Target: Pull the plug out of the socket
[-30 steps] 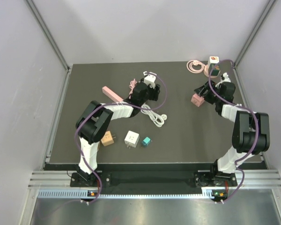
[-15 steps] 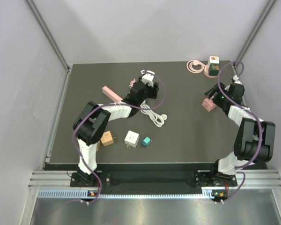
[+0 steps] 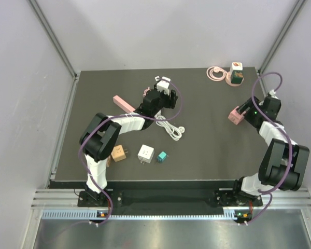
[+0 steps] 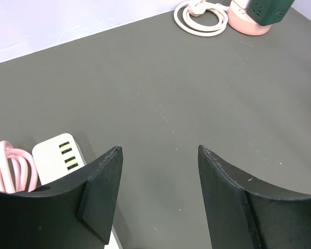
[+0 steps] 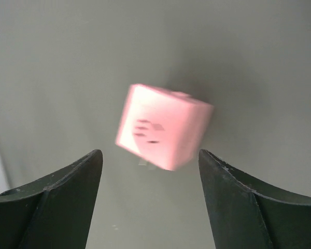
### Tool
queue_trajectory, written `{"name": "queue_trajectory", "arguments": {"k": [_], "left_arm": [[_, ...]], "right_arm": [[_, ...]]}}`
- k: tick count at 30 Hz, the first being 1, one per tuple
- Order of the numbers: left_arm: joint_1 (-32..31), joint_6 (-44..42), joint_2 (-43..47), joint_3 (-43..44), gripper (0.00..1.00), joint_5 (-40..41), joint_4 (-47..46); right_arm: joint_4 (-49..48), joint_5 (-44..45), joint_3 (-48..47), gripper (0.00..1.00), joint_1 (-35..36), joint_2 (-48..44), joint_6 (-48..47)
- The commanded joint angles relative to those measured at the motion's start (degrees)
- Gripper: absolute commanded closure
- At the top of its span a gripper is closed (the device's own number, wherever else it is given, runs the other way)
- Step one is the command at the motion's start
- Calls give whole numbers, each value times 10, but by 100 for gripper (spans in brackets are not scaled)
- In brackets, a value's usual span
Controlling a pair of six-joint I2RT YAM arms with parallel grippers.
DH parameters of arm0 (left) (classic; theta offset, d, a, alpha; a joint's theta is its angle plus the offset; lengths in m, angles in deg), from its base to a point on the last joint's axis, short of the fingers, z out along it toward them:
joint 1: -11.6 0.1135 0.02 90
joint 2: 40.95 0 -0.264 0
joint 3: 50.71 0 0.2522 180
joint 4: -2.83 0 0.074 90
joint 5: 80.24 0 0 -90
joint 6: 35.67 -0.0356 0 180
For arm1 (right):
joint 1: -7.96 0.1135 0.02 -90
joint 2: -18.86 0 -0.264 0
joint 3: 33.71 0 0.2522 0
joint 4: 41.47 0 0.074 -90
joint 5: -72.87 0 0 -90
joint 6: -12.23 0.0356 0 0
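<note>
The round pink socket (image 3: 235, 78) stands at the far right of the mat with a dark green plug (image 3: 238, 74) in it. It also shows at the top of the left wrist view (image 4: 247, 23), plug (image 4: 269, 9) still in. My left gripper (image 3: 170, 96) (image 4: 159, 150) is open and empty, beside a white power strip (image 4: 58, 154), far from the socket. My right gripper (image 3: 243, 112) (image 5: 149, 153) is open. A pink cube adapter (image 3: 235, 115) (image 5: 163, 127), blurred, lies just beyond its fingertips, apart from them.
A coiled pink cable (image 3: 214, 73) lies left of the socket. A pink bar (image 3: 124, 104), a white cable (image 3: 171, 127), a brown cube (image 3: 119, 152), a white cube (image 3: 145, 153) and a small teal cube (image 3: 161, 156) lie in the left and middle. Walls stand close on both sides.
My right arm has swung to the right, and the pink cube has moved right with it. My left gripper has edged up.
</note>
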Motion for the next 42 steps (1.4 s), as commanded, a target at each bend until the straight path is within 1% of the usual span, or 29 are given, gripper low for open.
{"name": "queue_trajectory", "arguments": {"k": [1,3,4,6,7,11,13,19,25,26,28,29,31,35,37,38,42], "left_arm": [[2,12,27,0,36,-15,-37],[2,16,26,2,36,-15,-39],[2,18,25,2,36,-33,-39],[2,20,26,2,36,-35,-38],[2,20,26,2,36,-35,-38],[2,15,30,0,36,-31,-37],[2,15,30,0,36,-32,-37],[2,20,24,4,36,-41,-37],[2,19,27,3,36,-41,-35],[2,18,27,2,36,-39,-36],[2,14,27,2,36,-35,-34],[2,13,27,2,36,-34,-33],[2,11,27,2,36,-30,-32],[2,10,30,0,36,-26,-32],[3,13,31,0,36,-22,-31],[4,14,32,0,36,-23,-31],[14,24,40,-8,36,-27,-35]], "right_arm": [[66,68,-7,25,-40,-43,-1],[64,81,0,25,-54,-46,8],[59,79,10,25,-56,-43,9],[28,48,22,24,-60,-23,13],[15,15,24,24,-61,-13,12],[-39,-30,21,23,-62,46,32],[-69,-45,21,24,-60,59,44],[-110,-79,14,32,-43,103,56],[-112,-87,-13,42,29,144,41],[-110,-91,-18,46,52,156,39],[-98,-97,-43,48,77,170,33],[-91,-98,-49,49,101,180,31],[-95,-97,-59,49,128,188,36],[-101,-94,-87,49,214,216,49],[-102,-97,-117,49,239,229,56],[-105,-104,-130,49,264,242,64],[-114,-136,-203,46,303,270,82]]}}
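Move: The pink plug is some 5 cm to the right hand's left, about level with it in reach and roughly 5 cm lower. The stack of plugs on the round pink base stands about 14 cm ahead and 9 cm left of this hand. The pink cable coil lies some 16 cm ahead and 18 cm left. From the waiting left hand, the pink plug is about 32 cm to the right, 9 cm back and 11 cm below. Back and to its right first, about 4 cm, the right hand then sinks some 4 cm, comes forward past its starting reach and sweeps left, faster and faster, about 28 cm towards the left hand. The wide-open fingers narrow to about half as they take in the pink plug and bring it along, while the hand swings counter-clockwise some 40 degrees and ends with the plug at its fingertips. ##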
